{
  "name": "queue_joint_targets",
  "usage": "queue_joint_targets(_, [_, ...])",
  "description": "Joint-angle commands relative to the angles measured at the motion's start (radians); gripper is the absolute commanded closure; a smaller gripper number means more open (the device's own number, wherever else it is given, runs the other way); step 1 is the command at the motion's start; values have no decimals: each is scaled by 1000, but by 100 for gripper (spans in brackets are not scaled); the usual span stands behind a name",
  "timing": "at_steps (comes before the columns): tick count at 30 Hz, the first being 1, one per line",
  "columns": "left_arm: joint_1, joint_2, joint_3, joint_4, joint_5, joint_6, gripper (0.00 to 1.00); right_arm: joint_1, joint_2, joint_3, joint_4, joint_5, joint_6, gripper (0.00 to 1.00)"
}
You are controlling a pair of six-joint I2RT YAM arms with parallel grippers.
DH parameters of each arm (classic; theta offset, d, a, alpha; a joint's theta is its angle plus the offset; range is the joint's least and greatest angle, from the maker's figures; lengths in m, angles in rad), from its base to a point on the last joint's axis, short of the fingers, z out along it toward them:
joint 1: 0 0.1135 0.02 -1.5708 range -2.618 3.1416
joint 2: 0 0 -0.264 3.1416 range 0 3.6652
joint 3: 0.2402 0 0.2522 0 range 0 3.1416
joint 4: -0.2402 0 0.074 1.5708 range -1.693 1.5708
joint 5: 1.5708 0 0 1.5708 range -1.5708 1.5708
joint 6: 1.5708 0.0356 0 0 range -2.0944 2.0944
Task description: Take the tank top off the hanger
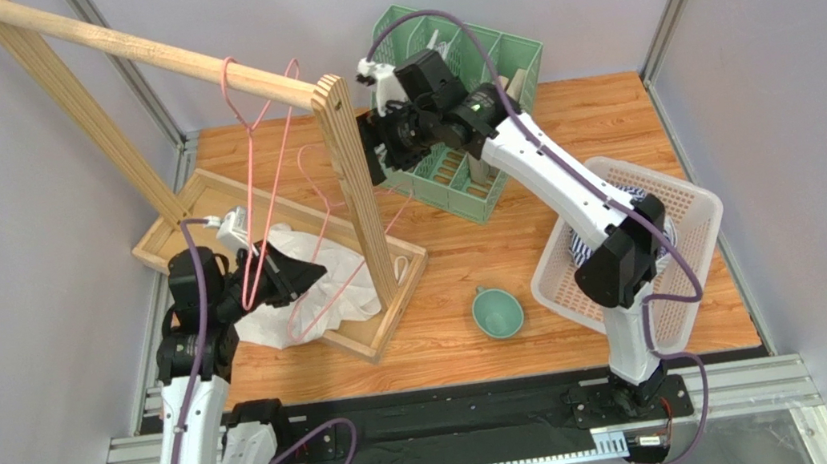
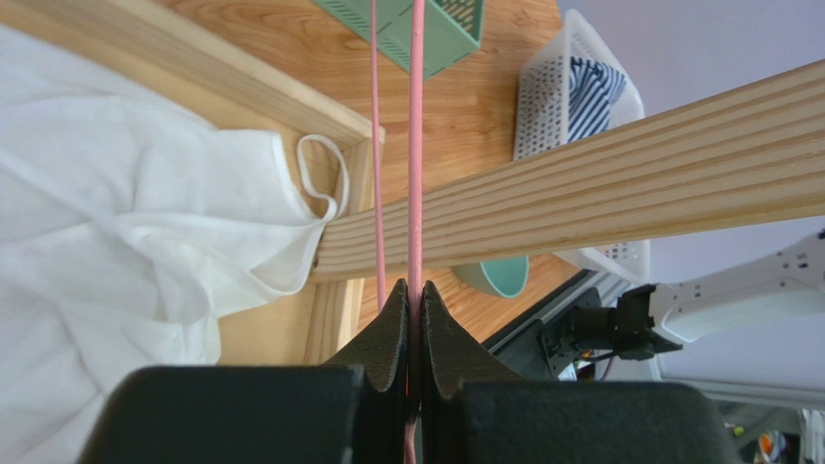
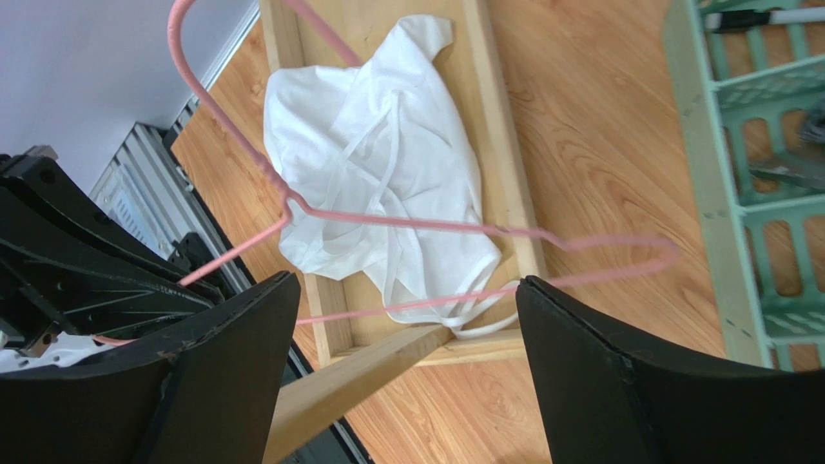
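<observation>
A white tank top (image 1: 312,295) lies crumpled on the wooden rack's base tray (image 1: 184,210), under a pink wire hanger (image 1: 229,88) hooked on the rack's top rail. My left gripper (image 1: 267,279) is well above the cloth, shut on the hanger's wire; in the left wrist view the pink wire (image 2: 416,193) runs straight into the closed left gripper (image 2: 416,295), with the tank top (image 2: 116,242) to the left. My right gripper (image 1: 374,147) stands open near the rack's right post, holding nothing. The right wrist view looks down between the open right gripper (image 3: 405,290) at the hanger (image 3: 436,225) and tank top (image 3: 378,164).
The rack's upright post (image 1: 353,180) stands between the two grippers. A green divided basket (image 1: 502,50) sits at the back. At right is a white basket (image 1: 680,189) holding a striped cloth. A teal bowl (image 1: 497,311) rests on the table in front.
</observation>
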Motion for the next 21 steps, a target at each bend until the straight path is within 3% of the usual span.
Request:
queue_joint_targets(1, [44,-57,42,-160,-128,6,100,-47,-139,-58,87,52,73,11])
queue_joint_targets(10, [165,-117,53,-266,-245,-84,100,-64,-180,-148,110,89,64,11])
queue_joint_targets(13, [185,-154,97,-318,-375,-88,100,-64,-189,-187,119,97,61,11])
queue_joint_targets(17, [183,-254,203,-389,-695,-97,100,-64,-205,-237,131,106,53,11])
queue_joint_targets(21, [185,-269,298,-392,-849,-95,100,-64,-217,-270,143,104,49,11])
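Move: In the tray below, the fallen white tank top lies about 8 cm ahead, 5 cm left and 20 cm below the left hand, which holds the freed pink hanger. The rail's bare stretch is some 20 cm ahead of that hand, 8 cm left and 20 cm up; the hung hangers are about 6 cm ahead and 10 cm above, the near post 8 cm ahead and 11 cm right. From the empty right hand, the tank top is 17 cm left, 6 cm back and 25 cm down; the green rack is 18 cm ahead, 12 cm right and lower. Keeping its pinch on the hanger, the left hand sweeps about 12 cm left, past the robot side of the tank top, dipping slightly before rising at the end, while it turns some 40 degrees counter-clockwise. The right hand, already open, draws right about 5 cm, away from the hanger, lifting first and then sinking again. ##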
